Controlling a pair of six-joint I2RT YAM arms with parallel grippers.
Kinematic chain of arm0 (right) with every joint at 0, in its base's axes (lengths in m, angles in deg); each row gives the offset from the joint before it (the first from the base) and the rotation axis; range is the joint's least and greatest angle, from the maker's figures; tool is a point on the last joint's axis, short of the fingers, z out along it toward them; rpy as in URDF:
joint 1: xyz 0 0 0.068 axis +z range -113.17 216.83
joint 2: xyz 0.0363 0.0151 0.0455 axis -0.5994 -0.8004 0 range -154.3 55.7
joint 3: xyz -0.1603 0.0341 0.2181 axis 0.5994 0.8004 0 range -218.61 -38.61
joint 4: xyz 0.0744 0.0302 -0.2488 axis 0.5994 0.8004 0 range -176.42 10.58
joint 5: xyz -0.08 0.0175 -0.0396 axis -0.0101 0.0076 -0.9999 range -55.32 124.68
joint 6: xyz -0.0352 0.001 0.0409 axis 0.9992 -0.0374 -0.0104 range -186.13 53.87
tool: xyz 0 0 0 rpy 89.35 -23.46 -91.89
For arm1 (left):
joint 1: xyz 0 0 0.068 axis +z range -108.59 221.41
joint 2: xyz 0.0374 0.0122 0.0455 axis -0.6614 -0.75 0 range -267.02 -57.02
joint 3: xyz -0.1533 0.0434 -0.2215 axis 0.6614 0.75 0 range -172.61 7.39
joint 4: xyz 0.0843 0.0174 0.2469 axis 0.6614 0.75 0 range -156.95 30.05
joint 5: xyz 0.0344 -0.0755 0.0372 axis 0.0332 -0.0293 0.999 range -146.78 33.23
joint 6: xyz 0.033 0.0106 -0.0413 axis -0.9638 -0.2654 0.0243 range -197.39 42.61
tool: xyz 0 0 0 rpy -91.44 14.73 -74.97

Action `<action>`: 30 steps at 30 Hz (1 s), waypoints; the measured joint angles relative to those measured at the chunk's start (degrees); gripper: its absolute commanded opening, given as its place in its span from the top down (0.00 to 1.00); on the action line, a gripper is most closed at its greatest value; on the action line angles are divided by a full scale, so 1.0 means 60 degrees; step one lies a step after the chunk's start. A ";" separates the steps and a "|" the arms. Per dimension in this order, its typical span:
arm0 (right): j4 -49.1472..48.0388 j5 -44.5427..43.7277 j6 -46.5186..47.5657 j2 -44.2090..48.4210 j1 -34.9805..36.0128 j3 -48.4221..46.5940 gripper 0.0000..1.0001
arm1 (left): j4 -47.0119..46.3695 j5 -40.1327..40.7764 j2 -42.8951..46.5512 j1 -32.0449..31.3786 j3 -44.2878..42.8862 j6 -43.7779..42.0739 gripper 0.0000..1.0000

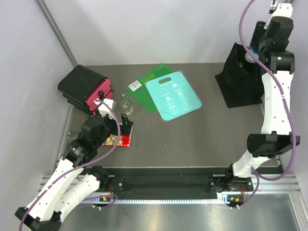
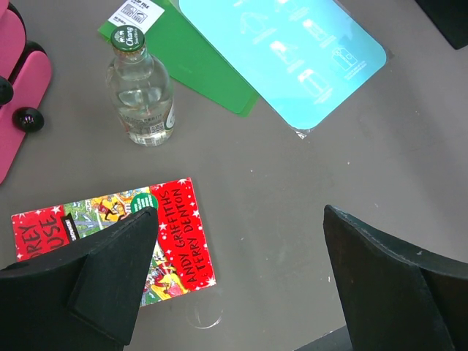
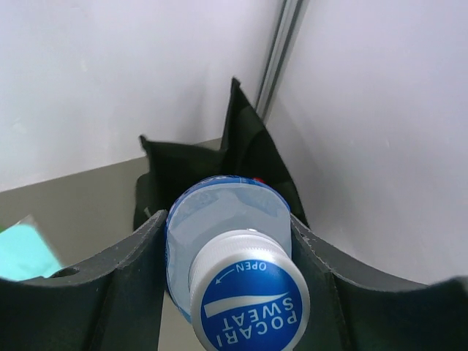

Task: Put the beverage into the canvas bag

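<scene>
The beverage point(image 3: 252, 306) is a clear plastic bottle with a blue and silver Pocari Sweat cap. My right gripper point(image 3: 227, 223) is shut on its body, one finger on each side. It hangs high over the far right corner, above the open mouth of the black canvas bag point(image 3: 248, 157). From above, the bag point(image 1: 238, 82) stands upright against the right wall, with the right gripper point(image 1: 263, 41) over its top edge. My left gripper point(image 2: 240, 219) is open and holds nothing, well above the table beside a red book point(image 2: 175, 219).
A glass bottle with a green cap point(image 2: 140, 91) stands beyond the book. A green board point(image 2: 197, 58) and a teal board point(image 2: 292, 51) lie at mid table. A black hard case with a pink edge point(image 1: 84, 89) sits at the far left.
</scene>
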 measured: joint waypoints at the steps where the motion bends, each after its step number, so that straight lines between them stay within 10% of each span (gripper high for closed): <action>1: -0.0153 0.0055 0.0040 -0.0153 -0.0157 -0.0062 1.00 | -0.0004 -0.0007 0.0000 0.0000 0.0000 -0.0004 0.01; 30: -0.0310 0.0539 0.0186 -0.1672 -0.0980 0.0208 1.00 | -0.0109 0.0000 -0.0007 0.0000 0.0073 -0.0015 0.01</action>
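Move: The right hand holds the blue-capped bottle just below its cap. The canvas bag's mouth is some 8 cm ahead of that hand, 4 cm to its right and about 20 cm below. Inside the bag, the red cap is about 10 cm ahead, 7 cm right, and the green cap 8 cm ahead, 3 cm left, both roughly 28 cm below. From the left hand, the mouth is some 30 cm ahead and 56 cm right, about level. Downward and forward-right, the right hand carries the bottle over the canvas bag, sinking all the way for about 8 cm in total. It first reaches some 8 cm forward, then eases back about 3 cm while still going down, with the fingers tipping roughly 10 degrees lower. The fingers keep their hold on the bottle throughout. ##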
